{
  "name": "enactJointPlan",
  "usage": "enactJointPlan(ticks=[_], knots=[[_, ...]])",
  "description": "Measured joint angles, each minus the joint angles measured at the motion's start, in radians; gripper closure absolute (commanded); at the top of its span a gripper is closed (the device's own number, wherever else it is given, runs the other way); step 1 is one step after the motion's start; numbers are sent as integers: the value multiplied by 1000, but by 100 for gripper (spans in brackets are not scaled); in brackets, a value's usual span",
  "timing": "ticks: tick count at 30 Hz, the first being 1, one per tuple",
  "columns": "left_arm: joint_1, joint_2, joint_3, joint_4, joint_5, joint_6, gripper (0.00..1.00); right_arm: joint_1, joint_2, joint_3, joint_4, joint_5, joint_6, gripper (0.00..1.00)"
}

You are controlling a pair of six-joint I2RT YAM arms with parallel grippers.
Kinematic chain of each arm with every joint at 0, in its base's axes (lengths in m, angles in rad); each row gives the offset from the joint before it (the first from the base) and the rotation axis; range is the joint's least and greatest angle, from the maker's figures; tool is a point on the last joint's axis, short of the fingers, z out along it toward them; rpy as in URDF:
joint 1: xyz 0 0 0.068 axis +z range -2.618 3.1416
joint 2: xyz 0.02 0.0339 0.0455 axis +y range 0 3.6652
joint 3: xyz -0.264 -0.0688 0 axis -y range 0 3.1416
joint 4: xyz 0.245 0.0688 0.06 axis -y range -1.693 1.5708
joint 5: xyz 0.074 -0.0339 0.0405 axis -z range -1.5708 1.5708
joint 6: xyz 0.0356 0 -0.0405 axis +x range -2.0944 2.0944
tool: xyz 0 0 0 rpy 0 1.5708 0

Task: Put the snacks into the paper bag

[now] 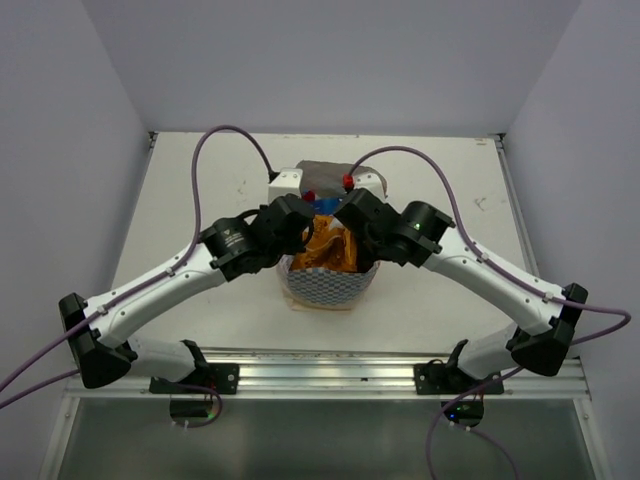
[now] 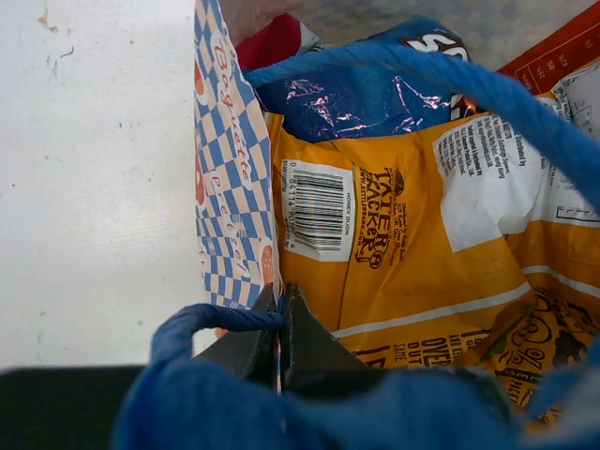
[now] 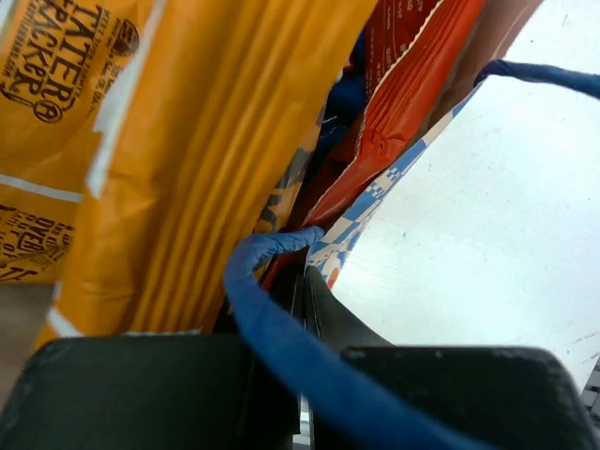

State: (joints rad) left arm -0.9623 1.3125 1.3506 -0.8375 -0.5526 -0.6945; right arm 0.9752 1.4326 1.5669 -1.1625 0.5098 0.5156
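The paper bag (image 1: 325,288) with its blue-and-white checked outside stands mid-table, filled with snacks (image 1: 330,248). In the left wrist view an orange packet (image 2: 422,244), a blue foil packet (image 2: 356,94) and a red one (image 2: 272,42) lie inside the bag's wall (image 2: 230,187). My left gripper (image 2: 279,323) is shut on that wall's rim, beside a blue string handle (image 2: 216,319). My right gripper (image 3: 305,291) is shut on the opposite wall (image 3: 375,202), next to an orange packet (image 3: 216,141) and a red packet (image 3: 412,84). Both grippers, left (image 1: 305,228) and right (image 1: 350,215), are at opposite sides of the bag's mouth.
The bag's grey back wall stands just behind the snacks. White walls close in the table on three sides. A metal rail (image 1: 320,370) runs along the near edge between the arm bases.
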Motion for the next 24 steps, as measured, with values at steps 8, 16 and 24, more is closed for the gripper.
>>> enactJointPlan(ticks=[8,16,24], knots=[[3,11,120,-66,-2,24,56,-4,-13,95,-60,40,31,64],[-2,-37,278,5,-84,25,0,0,-97,240,-67,63,55,25],[-2,-143,335,-18,-299,47,0,0,-158,323,-147,161,102,16]])
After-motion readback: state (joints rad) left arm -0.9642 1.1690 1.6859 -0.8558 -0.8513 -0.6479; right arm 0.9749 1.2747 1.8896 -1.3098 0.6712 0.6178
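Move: My hands pinch the paper bag's two side rims and blue handles. The bag's middle lies about 8 cm right, 4 cm ahead and 10 cm below my left hand; from my right hand it is some 8 cm left, 4 cm ahead and equally low. The orange snack packet is about level ahead with both hands, roughly 8 cm inward and 3 cm down. Beyond it, the blue packet sits about 8 cm ahead of either hand. I rise a few centimetres with both grippers still shut, then let go of the bag's sides as I climb, the left fingers opening fully and the right most of the way. My left hand goes up about 18 cm and late on swings 7 cm left; my right goes up some 14 cm, drifting 5 cm right. Both sets of fingertips tilt up, the left by a little over 20 degrees. ##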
